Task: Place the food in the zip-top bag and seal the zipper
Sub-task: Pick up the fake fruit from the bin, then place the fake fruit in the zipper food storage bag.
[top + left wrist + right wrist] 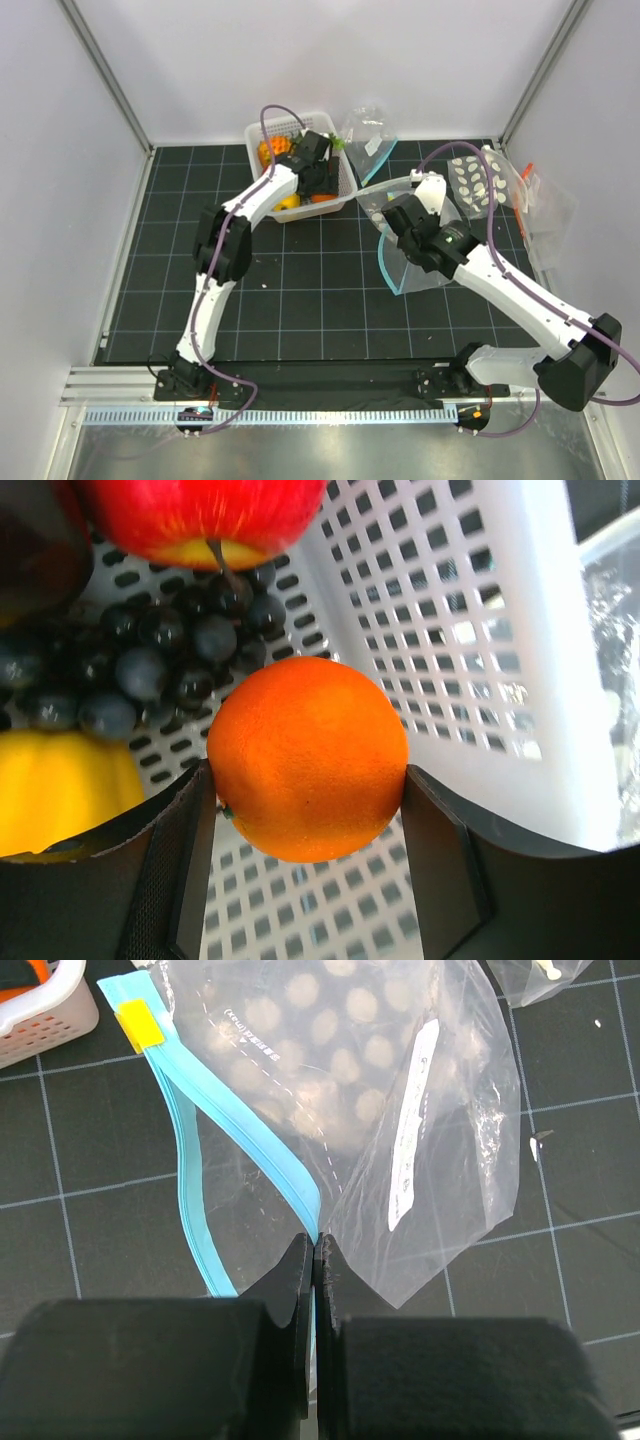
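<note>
In the left wrist view an orange (305, 760) sits between the fingers of my left gripper (308, 774), and both pads touch its sides inside the white basket (450, 630). A red apple (200, 515) and a yellow piece (60, 785) lie beside it. In the top view the left gripper (315, 185) reaches down into the basket (262, 130). My right gripper (316, 1245) is shut on the teal zipper (270, 1150) of the clear zip-top bag (440, 1160). The bag's mouth gapes toward the basket, and the bag (405, 270) hangs below the right gripper (392, 218).
Dark grapes (150, 650) fill the basket floor behind the orange. Clear bags with white dots (478, 180) lie at the back right, another clear bag (368, 140) right of the basket, one more (540, 200) by the right wall. A yellow tag (135, 1025) marks the zipper's end.
</note>
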You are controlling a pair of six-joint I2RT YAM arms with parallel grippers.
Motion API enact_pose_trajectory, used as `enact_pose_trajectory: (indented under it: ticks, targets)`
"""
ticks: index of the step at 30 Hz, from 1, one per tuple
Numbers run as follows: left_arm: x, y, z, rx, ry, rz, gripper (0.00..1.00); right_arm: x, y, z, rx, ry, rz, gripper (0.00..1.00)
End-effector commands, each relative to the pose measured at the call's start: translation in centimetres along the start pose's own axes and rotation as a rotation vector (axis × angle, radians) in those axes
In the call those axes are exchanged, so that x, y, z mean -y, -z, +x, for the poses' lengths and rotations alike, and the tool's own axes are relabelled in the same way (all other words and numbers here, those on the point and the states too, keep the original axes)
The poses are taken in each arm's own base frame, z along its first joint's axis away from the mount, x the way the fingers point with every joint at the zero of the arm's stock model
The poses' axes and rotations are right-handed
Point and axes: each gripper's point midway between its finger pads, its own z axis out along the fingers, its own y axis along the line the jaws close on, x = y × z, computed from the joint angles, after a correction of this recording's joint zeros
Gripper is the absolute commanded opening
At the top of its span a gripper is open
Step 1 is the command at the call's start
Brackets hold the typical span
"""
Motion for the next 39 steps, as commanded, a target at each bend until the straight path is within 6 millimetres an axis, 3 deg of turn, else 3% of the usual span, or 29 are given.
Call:
enact_pose_trajectory:
  ticks: [1, 2, 4, 5, 9, 12, 13, 15, 17, 18, 19, 21, 22, 25, 26, 33, 39]
  targets:
    - [2.3, 6.5, -5.3, 0.153, 0.019, 0.098, 0.40, -0.1, 0.6, -1.3, 0.047, -0.076, -0.023, 0.01]
    - [2.8, 8.2, -6.5, 0.192, 0.023, 0.118, 0.40, -0.2, 0.6, -1.2, 0.043, -0.078, -0.029, 0.01]
    - [3.0, 9.6, -6.6, 0.209, 0.026, 0.134, 0.39, -0.7, 0.7, -1.1, 0.038, -0.088, -0.062, 0.01]
    - [3.3, 11.5, -7.7, 0.253, 0.030, 0.154, 0.39, -0.8, 0.8, -1.1, 0.036, -0.090, -0.070, 0.01]
    - [4.0, 14.9, -7.8, 0.285, 0.036, 0.208, 0.38, -1.3, 1.2, -1.4, 0.032, -0.096, -0.113, 0.01]
    - [4.7, 16.3, -6.7, 0.275, 0.045, 0.259, 0.37, -1.4, 1.8, -1.8, 0.038, -0.094, -0.135, 0.01]
    - [5.4, 18.2, -6.9, 0.301, 0.044, 0.296, 0.37, -1.3, 2.1, -2.0, 0.042, -0.099, -0.140, 0.01]
    - [6.2, 18.6, -5.5, 0.293, 0.045, 0.334, 0.38, -1.5, 2.4, -2.3, 0.046, -0.100, -0.160, 0.01]
    - [7.9, 20.9, -4.9, 0.305, 0.053, 0.413, 0.38, -1.7, 2.6, -2.4, 0.041, -0.100, -0.175, 0.01]
    - [8.1, 20.5, -3.4, 0.278, 0.054, 0.418, 0.38, -1.8, 2.6, -2.4, 0.033, -0.096, -0.178, 0.02]
    - [9.8, 22.1, -3.1, 0.304, 0.049, 0.465, 0.38, -1.8, 2.6, -2.3, 0.028, -0.098, -0.178, 0.02]
    - [11.0, 21.9, -0.9, 0.277, 0.036, 0.490, 0.38, -2.0, 2.6, -2.2, 0.008, -0.092, -0.178, 0.02]
    - [12.8, 22.7, 0.1, 0.278, 0.024, 0.533, 0.38, -2.1, 2.6, -2.2, 0.002, -0.096, -0.178, 0.02]
    - [15.7, 23.4, 3.2, 0.257, -0.006, 0.592, 0.37, -2.2, 3.0, -2.3, -0.013, -0.106, -0.191, 0.02]
    - [16.4, 23.9, 3.3, 0.274, 0.000, 0.613, 0.37, -2.3, 3.2, -2.3, -0.015, -0.113, -0.196, 0.02]
    - [18.1, 23.9, 6.2, 0.273, 0.025, 0.647, 0.35, -1.9, 3.8, -2.3, -0.022, -0.112, -0.200, 0.02]
    - [18.2, 25.0, 6.4, 0.303, 0.021, 0.630, 0.33, -1.7, 3.5, -2.0, -0.022, -0.111, -0.183, 0.03]
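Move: The left hand already grips the orange in the bin; the open bag mouth it is taken to lies about 21 cm back, 16 cm to its right and 10 cm above. Beside the orange the red apple sits roughly 7 cm ahead and 2 cm left, the grapes 1 cm ahead and 6 cm left, the yellow pepper 2 cm back and 10 cm left. From the right hand, which pinches the bag's blue zipper, the orange is some 22 cm ahead, 20 cm left and 13 cm below. Up first, nearly 20 cm and easing back, the left hand lifts the gripped orange out of the bin, then swings back and right towards the bag mouth, sinking some 5 cm before slowing beside it; the hand rolls left side down and turns clockwise. The right hand keeps pinching the zipper, drifting a couple of centimetres up and left and rolling its left side up about 10 degrees. ##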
